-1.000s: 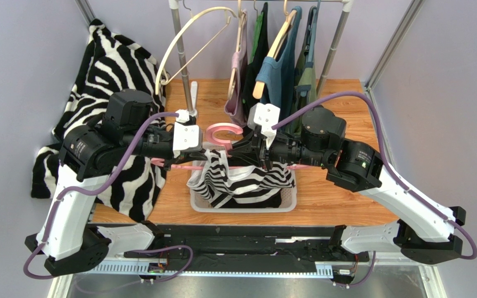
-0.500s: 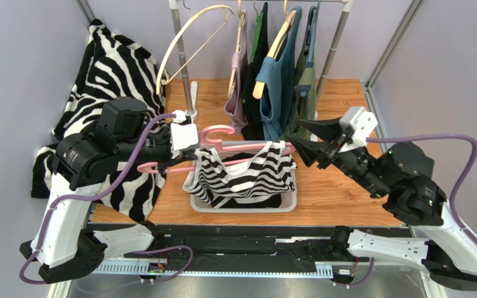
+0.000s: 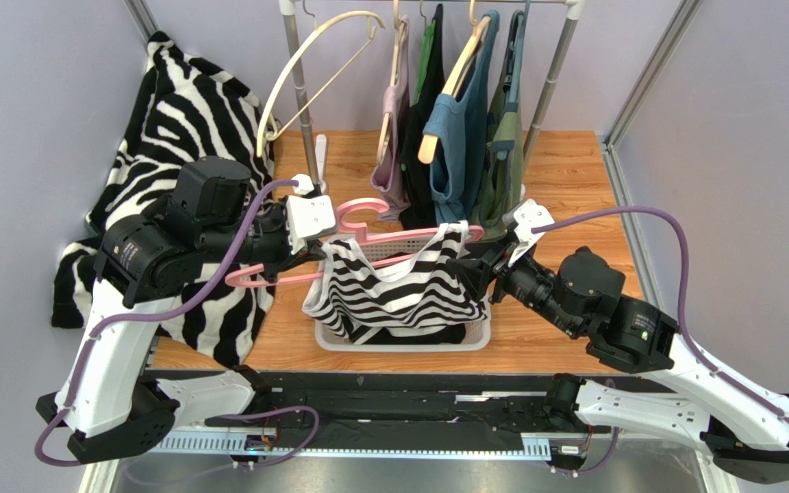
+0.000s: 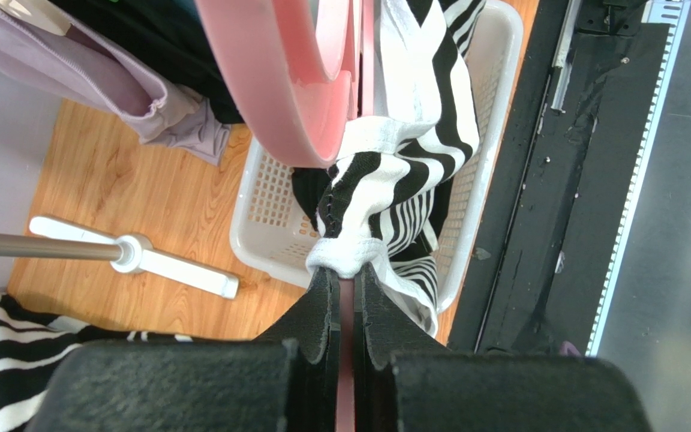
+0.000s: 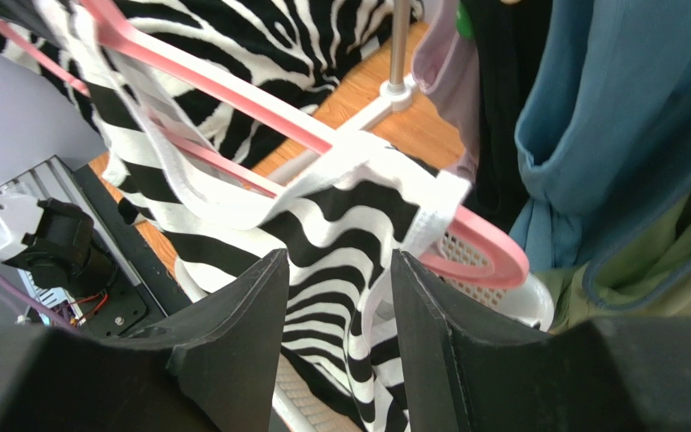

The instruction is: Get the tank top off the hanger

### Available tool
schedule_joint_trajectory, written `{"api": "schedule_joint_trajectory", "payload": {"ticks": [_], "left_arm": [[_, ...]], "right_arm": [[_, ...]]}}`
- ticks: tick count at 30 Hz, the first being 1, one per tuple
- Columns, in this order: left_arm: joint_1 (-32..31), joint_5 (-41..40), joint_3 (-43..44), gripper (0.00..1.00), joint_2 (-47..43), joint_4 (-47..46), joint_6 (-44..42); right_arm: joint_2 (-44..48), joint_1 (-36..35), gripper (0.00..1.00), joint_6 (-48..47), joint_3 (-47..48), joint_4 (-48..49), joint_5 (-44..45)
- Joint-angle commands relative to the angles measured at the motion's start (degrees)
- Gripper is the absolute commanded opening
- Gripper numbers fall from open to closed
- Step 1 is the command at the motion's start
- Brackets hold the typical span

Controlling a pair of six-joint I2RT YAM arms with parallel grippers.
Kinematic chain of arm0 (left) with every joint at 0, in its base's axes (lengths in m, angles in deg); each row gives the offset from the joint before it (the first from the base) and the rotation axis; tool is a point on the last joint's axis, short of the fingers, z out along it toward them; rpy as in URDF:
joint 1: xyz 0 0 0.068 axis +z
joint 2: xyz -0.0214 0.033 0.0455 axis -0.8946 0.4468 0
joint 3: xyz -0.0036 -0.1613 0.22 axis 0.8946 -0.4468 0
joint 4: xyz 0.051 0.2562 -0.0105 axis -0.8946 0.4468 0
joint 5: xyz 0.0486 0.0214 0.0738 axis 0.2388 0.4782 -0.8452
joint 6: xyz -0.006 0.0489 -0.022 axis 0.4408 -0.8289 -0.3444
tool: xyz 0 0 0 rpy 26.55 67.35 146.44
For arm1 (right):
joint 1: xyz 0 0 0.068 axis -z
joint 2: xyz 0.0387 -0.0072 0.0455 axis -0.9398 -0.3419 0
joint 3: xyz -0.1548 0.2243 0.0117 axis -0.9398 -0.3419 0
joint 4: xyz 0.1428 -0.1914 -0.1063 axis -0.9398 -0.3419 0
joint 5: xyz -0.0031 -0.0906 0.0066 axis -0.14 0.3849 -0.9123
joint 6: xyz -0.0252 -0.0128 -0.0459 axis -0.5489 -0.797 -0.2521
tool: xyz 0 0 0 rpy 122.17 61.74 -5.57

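A black-and-white striped tank top [image 3: 399, 282] hangs on a pink hanger [image 3: 368, 218] above a white basket [image 3: 476, 337]. My left gripper [image 3: 306, 265] is shut on the hanger's left arm [image 4: 346, 297], with a white strap [image 4: 347, 256] bunched right at its fingertips. My right gripper [image 3: 477, 269] is open at the tank top's right side. In the right wrist view its fingers [image 5: 259, 306] straddle the striped fabric [image 5: 340, 252] without closing on it. The other strap [image 5: 430, 220] loops over the hanger's right end [image 5: 489, 261].
Behind stands a clothes rail [image 3: 301, 87] with lilac, black, teal [image 3: 460, 123] and green garments and a bare cream hanger [image 3: 311, 67]. A zebra-print cloth [image 3: 177, 123] drapes the left side. More striped cloth lies in the basket.
My right gripper let go and opened, swung away to the right, then came back low to the tank top's right edge. The left gripper kept its hold and held the hanger at about the same height.
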Motion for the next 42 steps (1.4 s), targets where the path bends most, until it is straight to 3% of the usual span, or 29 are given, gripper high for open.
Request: {"api": "schedule_joint_trajectory", "payload": {"ticks": [1, 8, 14, 17, 20, 21, 24, 30, 37, 42], "left_arm": [[-0.3, 0.9, 1.7, 0.00, -0.9, 1.1, 1.3], [-0.2, 3.2, 2.2, 0.00, -1.1, 2.1, 1.1], [-0.1, 3.8, 2.8, 0.00, -1.4, 2.6, 1.0], [-0.1, 3.9, 2.9, 0.00, -1.8, 2.6, 1.0], [0.1, 4.3, 2.8, 0.00, -2.0, 2.4, 1.0], [0.3, 4.4, 2.6, 0.00, -2.0, 2.4, 1.0], [0.4, 4.7, 2.1, 0.00, -2.3, 2.4, 0.9], [0.9, 4.1, 1.3, 0.00, -2.7, 2.0, 1.0], [1.2, 2.9, 1.1, 0.00, -3.0, 2.2, 0.5], [2.1, 3.1, 2.4, 0.00, -4.1, 2.7, 0.6]], "right_arm": [[1.1, 0.1, 0.52, 4.8, -0.8, 3.1, 4.8], [-1.1, 0.3, 0.52, 3.5, -1.7, 6.7, 8.2], [-3.7, 2.0, 0.46, 4.6, -1.7, 10.0, 7.4], [-4.7, 2.5, 0.37, 5.2, -1.2, 10.5, 6.4], [-5.3, 2.7, 0.21, 5.5, -0.5, 10.9, 5.8], [-5.3, 2.7, 0.11, 5.6, -0.3, 11.0, 5.6], [-4.7, 2.7, 0.00, 5.9, 0.2, 11.0, 5.2], [-0.1, 2.8, 0.00, 5.4, 1.3, 8.8, 6.3], [4.0, 4.2, 0.00, 3.2, 0.5, 6.0, 15.2], [2.7, 12.7, 0.00, 6.0, -0.8, 4.4, 15.3]]}}
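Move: The tank top's right-hand strap, still looped over the pink hanger, lies about 4 cm ahead and 1 cm to the left of the open right gripper, level with it. The hanger's right end stands some 4 cm ahead and 3 cm to the right of that gripper. The basket's middle is around 18 cm below it and 9 cm to its left, about even with it fore and aft. From the left hand, that strap lies roughly 21 cm to the right and 2 cm ahead, about level. Bring the right gripper forward about 3.5 cm onto the tank top's right strap, close its fingers there, then pull the pinched strap some 7 cm to the right and 4 cm up, towards and past the hanger's right end, while the hand swings clockwise to about 20 degrees. Keep the left gripper clamped on the pink hanger, letting it ease back and up only a centimetre or so. ##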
